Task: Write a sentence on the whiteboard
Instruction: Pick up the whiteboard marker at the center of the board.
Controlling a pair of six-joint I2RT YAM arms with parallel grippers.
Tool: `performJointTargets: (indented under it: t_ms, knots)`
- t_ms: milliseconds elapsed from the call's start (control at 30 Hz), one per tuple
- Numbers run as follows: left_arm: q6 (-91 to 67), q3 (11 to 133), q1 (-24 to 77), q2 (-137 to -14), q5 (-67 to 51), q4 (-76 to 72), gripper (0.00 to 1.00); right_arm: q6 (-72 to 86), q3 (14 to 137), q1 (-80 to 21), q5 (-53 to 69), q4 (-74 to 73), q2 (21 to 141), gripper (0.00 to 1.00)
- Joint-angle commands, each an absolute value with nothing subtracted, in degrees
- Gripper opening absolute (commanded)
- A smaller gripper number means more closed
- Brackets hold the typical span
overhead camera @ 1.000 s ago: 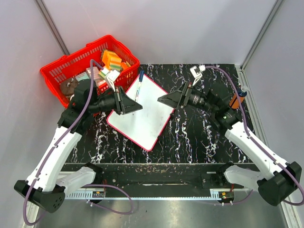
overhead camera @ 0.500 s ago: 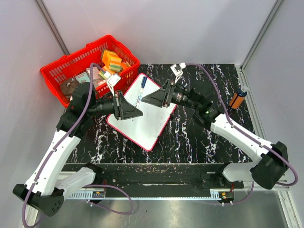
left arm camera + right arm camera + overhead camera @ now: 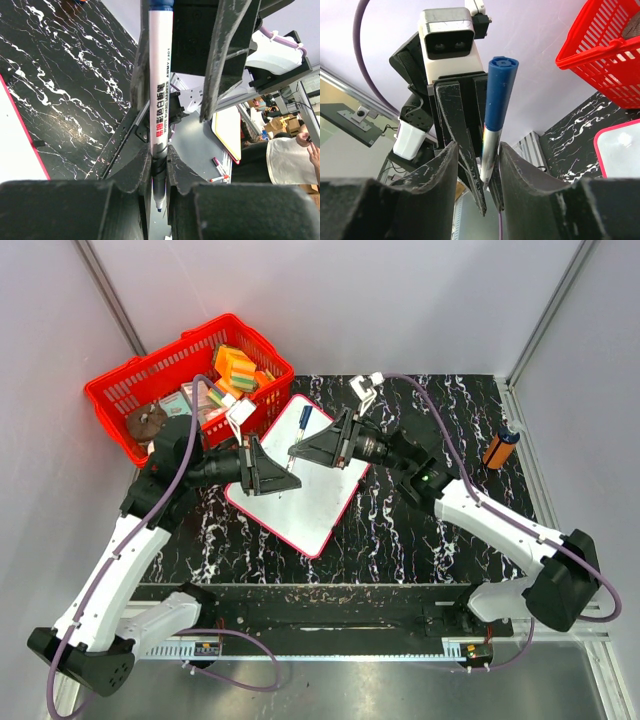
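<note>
The whiteboard (image 3: 320, 495) lies tilted on the black marble table, and its visible face is plain white. The sentence is out of view. My left gripper (image 3: 292, 473) hovers over the board's middle, shut on a white marker (image 3: 299, 432) with a blue end. In the left wrist view the marker (image 3: 161, 90) is pinched near its blue tip. My right gripper (image 3: 298, 451) faces the left one. In the right wrist view its fingers (image 3: 442, 165) stand on either side of the marker (image 3: 497, 100) with gaps, so it is open.
A red basket (image 3: 125, 390) full of colourful items stands at the back left, close to the left arm. An orange cylinder (image 3: 500, 448) lies near the table's right edge. Grey walls enclose the table on three sides.
The right arm has swung left across the board to the marker, and its jaws have narrowed around it. The left gripper, still shut on the marker, has barely shifted.
</note>
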State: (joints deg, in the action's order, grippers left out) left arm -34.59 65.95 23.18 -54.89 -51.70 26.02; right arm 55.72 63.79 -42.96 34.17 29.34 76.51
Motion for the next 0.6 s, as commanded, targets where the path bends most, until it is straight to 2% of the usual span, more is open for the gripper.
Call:
performJointTargets:
  t_ms: [0,33,133,233,267,367,400,433,467,500,567]
  knots:
    - [-35.2,66.0,23.0,-54.0,-53.4,23.2,0.0,57.0,66.2,-44.0,35.6,34.1,77.4,0.41]
    - [-35.3,65.9,23.0,-54.0,-53.4,23.2,0.0,57.0,66.0,-44.0,35.6,34.4,77.5,0.41]
    - [-35.2,65.7,23.0,-54.0,-53.4,23.2,0.0,57.0,66.0,-44.2,35.9,34.3,77.3,0.3]
    - [-35.0,65.7,23.1,-54.1,-53.8,23.2,0.0,57.0,65.7,-44.2,36.1,33.6,77.3,0.03]
    - [-34.9,65.7,23.0,-54.1,-53.9,23.2,0.0,57.0,65.7,-44.2,35.9,33.2,77.1,0.0]
    - [-34.8,65.7,23.0,-54.2,-53.8,23.2,0.0,56.7,64.4,-44.2,34.7,33.1,75.8,0.0]
    - [-34.8,65.7,23.0,-54.2,-53.8,23.2,0.04,56.3,64.2,-44.2,34.2,32.7,75.3,0.0]
    - [-34.6,65.7,23.0,-54.2,-53.7,23.4,0.13,55.8,63.8,-44.2,33.2,32.2,74.9,0.0]
    - [-34.5,65.7,23.0,-54.2,-53.5,23.6,0.36,54.7,63.7,-44.2,32.7,30.4,73.9,0.0]
    - [-34.2,65.7,23.0,-54.1,-53.2,23.9,0.47,54.0,63.6,-44.2,32.2,29.5,73.4,0.0]
    - [-33.8,65.8,23.0,-54.1,-53.3,24.3,0.57,52.2,63.0,-44.2,30.9,27.5,71.7,0.0]
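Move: Between the two hands in the air is the marker, cap end slanting up and forward. Its middle is about 3 cm ahead of the left hand, 1 cm right and 4 cm above; that hand still pinches it near the tip. From the right hand's half-open fingers it lies some 1 cm back, 1 cm left and 1 cm lower. The whiteboard's middle is about 7 cm ahead, 1 cm left and 35 cm below the left hand. Closing from nearly half open to shut, the right fingers pinch the marker's white barrel just below the blue cap, the hand easing only about half a centimetre left and down as they do. The left hand stays in place and keeps its pinch near the tip until the right grip is closed, then opens to about half and lets go. ##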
